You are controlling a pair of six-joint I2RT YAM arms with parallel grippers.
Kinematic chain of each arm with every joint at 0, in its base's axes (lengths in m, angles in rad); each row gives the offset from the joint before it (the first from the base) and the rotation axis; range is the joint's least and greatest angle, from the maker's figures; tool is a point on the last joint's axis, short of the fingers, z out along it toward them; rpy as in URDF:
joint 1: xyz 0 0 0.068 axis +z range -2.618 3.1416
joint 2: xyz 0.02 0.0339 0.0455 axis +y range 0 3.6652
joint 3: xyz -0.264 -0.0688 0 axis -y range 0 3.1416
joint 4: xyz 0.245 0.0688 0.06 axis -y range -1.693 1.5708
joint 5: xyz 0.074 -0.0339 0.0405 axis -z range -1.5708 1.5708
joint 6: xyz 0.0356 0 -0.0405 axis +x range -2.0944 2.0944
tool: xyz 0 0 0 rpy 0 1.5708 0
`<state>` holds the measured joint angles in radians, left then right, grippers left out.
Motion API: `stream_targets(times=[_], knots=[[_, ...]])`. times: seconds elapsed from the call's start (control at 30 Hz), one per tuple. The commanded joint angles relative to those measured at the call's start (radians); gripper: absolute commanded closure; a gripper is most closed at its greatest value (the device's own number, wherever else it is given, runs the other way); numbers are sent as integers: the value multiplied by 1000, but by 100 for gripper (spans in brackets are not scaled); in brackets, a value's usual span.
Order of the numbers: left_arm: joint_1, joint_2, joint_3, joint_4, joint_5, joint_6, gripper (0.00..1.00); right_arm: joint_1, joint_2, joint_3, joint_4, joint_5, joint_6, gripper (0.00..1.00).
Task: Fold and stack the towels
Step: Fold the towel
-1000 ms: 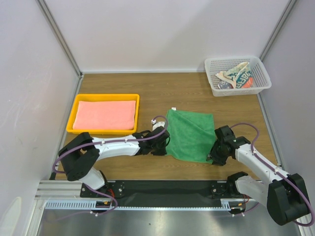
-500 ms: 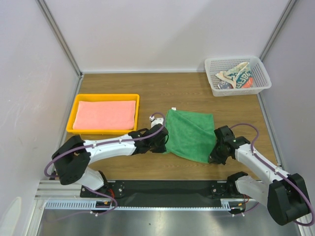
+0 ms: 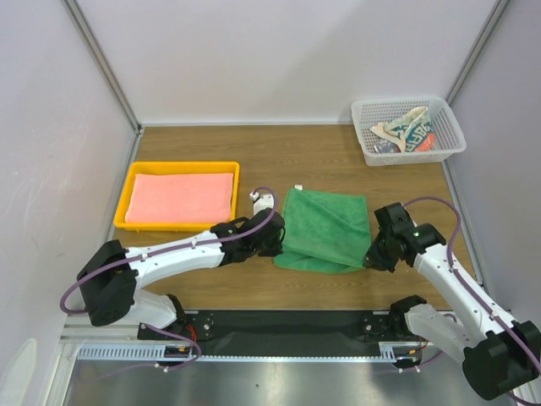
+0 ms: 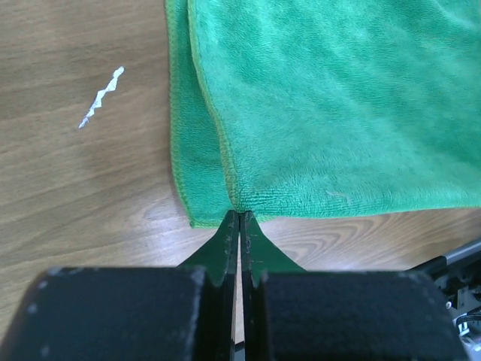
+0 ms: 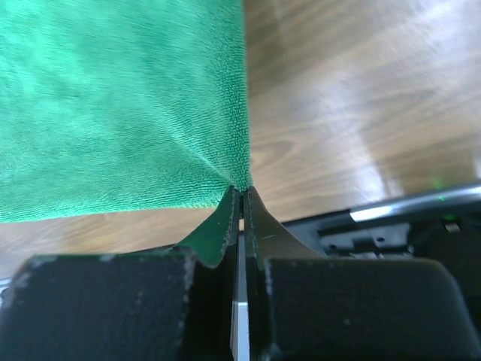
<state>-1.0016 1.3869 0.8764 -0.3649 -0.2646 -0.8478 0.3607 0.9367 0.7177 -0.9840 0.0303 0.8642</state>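
Observation:
The green towel [image 3: 325,228] lies in the middle of the table with its near part lifted and doubled over. My left gripper [image 3: 272,245] is shut on its near left corner [image 4: 239,201]. My right gripper [image 3: 372,256] is shut on its near right corner [image 5: 239,180]. Both corners are held a little above the wood. The salmon-pink towel [image 3: 181,197] lies flat and folded in the yellow tray [image 3: 132,201] at the left. The white-and-teal patterned towel [image 3: 406,131] sits crumpled in the white mesh basket [image 3: 448,127] at the back right.
A white tag [image 3: 297,187] sticks out at the green towel's far left corner. A white scratch [image 4: 101,95] marks the wood left of the towel. Grey walls close in the left, back and right. A black rail [image 3: 287,323] runs along the near edge.
Both grippers have lifted the green towel's near edge and carried it away from the arm bases, so the towel now looks shorter and doubled at the front.

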Motion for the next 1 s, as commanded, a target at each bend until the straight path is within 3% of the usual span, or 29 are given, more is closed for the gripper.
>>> stream_targets(times=[0.0, 0.27, 0.37, 0.5, 0.73, 0.97], knots=[[4, -16, -19, 9, -39, -16, 100, 0, -32, 40, -111, 45, 10, 100], [4, 34, -50, 67, -1, -7, 100, -12, -68, 23, -173, 65, 13, 99], [4, 38, -68, 101, 33, 12, 100, -14, -38, 23, -177, 54, -2, 88], [0, 32, -105, 139, 128, 50, 100, -14, 2, 43, -202, 53, -13, 58], [-17, 29, -131, 104, 157, 78, 100, -17, -1, 117, -171, 28, -27, 48], [-25, 21, -142, 43, 147, 82, 99, -46, 108, 131, -27, 2, -70, 45]])
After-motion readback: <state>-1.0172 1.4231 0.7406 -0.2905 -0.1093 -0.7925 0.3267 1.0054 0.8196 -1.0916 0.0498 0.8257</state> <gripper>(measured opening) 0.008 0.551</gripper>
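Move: Both grippers already pinch the raised near corners of the green towel, some 7 cm over the table. From the left gripper, the lower layer's near-left corner lies about 4 cm back, 1 cm left and 7 cm down; a white mark on the wood is 4 cm ahead and 5 cm left, and the yellow tray's middle 14 cm ahead and 26 cm left. From the right gripper, the lower layer's near-right corner lies roughly 3 cm back, 1 cm left and 7 cm down. Lower the left gripper about 5 cm and, as it sinks, draw it some 4 cm back towards the lower layer's near-left corner, turning slightly clockwise and keeping its pinch on the green towel. Pull the right gripper back about 3 cm and a little right, open its fingers to let the corner go, then swing it forward again and slightly up, clear of the cloth. ##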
